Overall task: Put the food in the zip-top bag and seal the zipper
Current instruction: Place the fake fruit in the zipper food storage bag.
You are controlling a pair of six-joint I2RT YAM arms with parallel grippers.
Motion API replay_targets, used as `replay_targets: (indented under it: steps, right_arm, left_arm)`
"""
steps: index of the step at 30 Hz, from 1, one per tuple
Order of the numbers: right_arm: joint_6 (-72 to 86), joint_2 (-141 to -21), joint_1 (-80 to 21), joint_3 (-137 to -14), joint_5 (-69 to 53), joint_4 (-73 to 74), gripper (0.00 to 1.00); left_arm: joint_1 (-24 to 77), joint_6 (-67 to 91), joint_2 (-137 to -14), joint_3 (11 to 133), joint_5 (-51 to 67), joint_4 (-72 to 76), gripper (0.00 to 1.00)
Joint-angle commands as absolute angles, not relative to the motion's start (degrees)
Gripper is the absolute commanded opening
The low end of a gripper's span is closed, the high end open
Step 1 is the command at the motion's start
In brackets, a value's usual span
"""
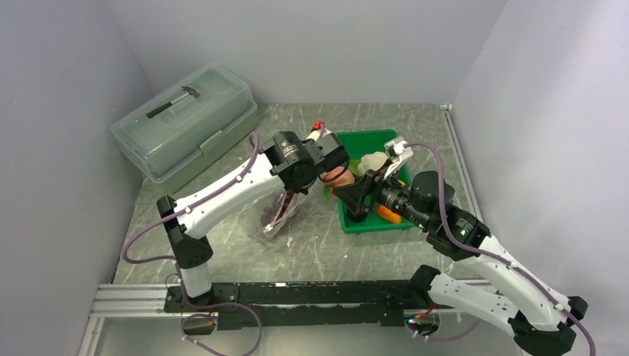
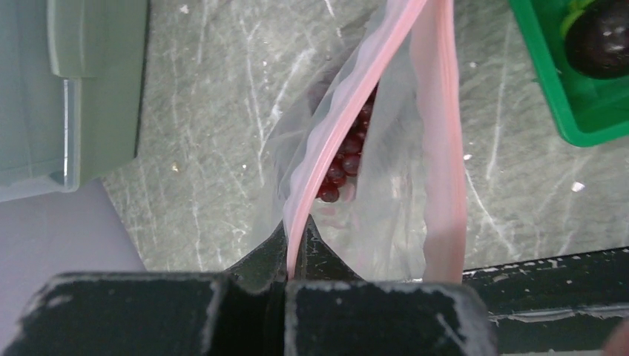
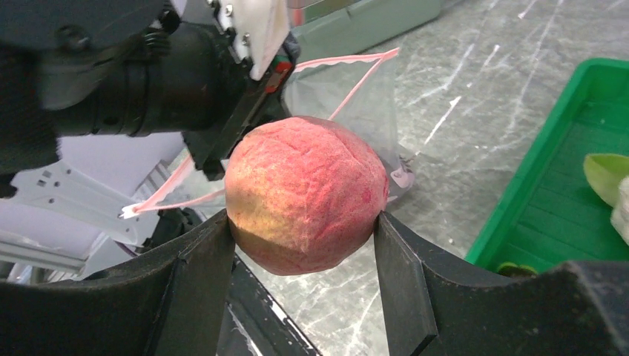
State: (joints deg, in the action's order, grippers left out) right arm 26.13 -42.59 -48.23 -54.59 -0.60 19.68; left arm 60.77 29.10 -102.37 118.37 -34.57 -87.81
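My left gripper (image 2: 300, 231) is shut on one pink edge of the zip-top bag's (image 2: 386, 200) mouth and holds the bag up off the table. The zipper's other strip (image 2: 445, 133) hangs apart from it, so the mouth gapes. A dark grape bunch (image 2: 345, 159) lies inside the bag. My right gripper (image 3: 304, 245) is shut on a pink-red peach (image 3: 305, 194), held just in front of the bag's mouth (image 3: 348, 89). From above, the peach (image 1: 337, 176) sits between the left wrist and the green tray, and the bag (image 1: 278, 215) hangs below the left gripper.
The green tray (image 1: 371, 224) holds a white cauliflower (image 1: 373, 161) and a red-orange pepper (image 1: 387, 213); a dark eggplant (image 2: 604, 37) shows in it too. A large translucent lidded box (image 1: 185, 130) stands at the back left. Grey walls close in both sides.
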Motion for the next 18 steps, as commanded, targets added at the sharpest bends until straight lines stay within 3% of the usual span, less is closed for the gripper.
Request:
replay_targets:
  steps: [1,7,12,18]
  right_arm:
    - [26.69,-40.51,-48.54,-54.94,4.32,23.05,0.19]
    - [32.77,-38.47,-48.54,-56.27,14.73,35.22,0.19]
    - [37.51,-32.18,-48.52,-55.82,14.79,43.82,0.19]
    - [44.18,-25.83,-48.53,-55.79,15.44,53.7,0.18]
  left_arm:
    - [63.56,31.98,-102.81,117.59,-32.16,-84.68,0.0]
    - [68.56,34.57,-106.17,116.91,-29.34,-80.73,0.0]
    - [73.04,36.03,-111.72,117.57,-27.58,-77.25,0.0]
    - [76.76,36.57,-120.77,126.82,-30.03,-81.18,0.0]
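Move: The open mouth of the bag, pinched on its left lip by the left hand, lies roughly 8 cm to the left of the right hand, about 2 cm ahead and 6 cm lower. Below the right hand by some 23 cm, the avocado is about 5 cm ahead and 6 cm right; the green tray's middle is 12 cm ahead and 10 cm right. From the left hand, the peach is about 10 cm right, 3 cm back and 6 cm higher; the bagged grapes are about 2 cm ahead, 4 cm left and 17 cm below. Still gripping the peach, the right hand swings about 10 cm right while sinking some 6 cm, drawing back a little late on, turning clockwise about 20 degrees and tipping its fingers down some 15. The left hand keeps its pinch on the bag's lip and carries the mouth after the peach, some 12 cm right, also down and back by 6 to 7 cm each, closing a little on the peach. ##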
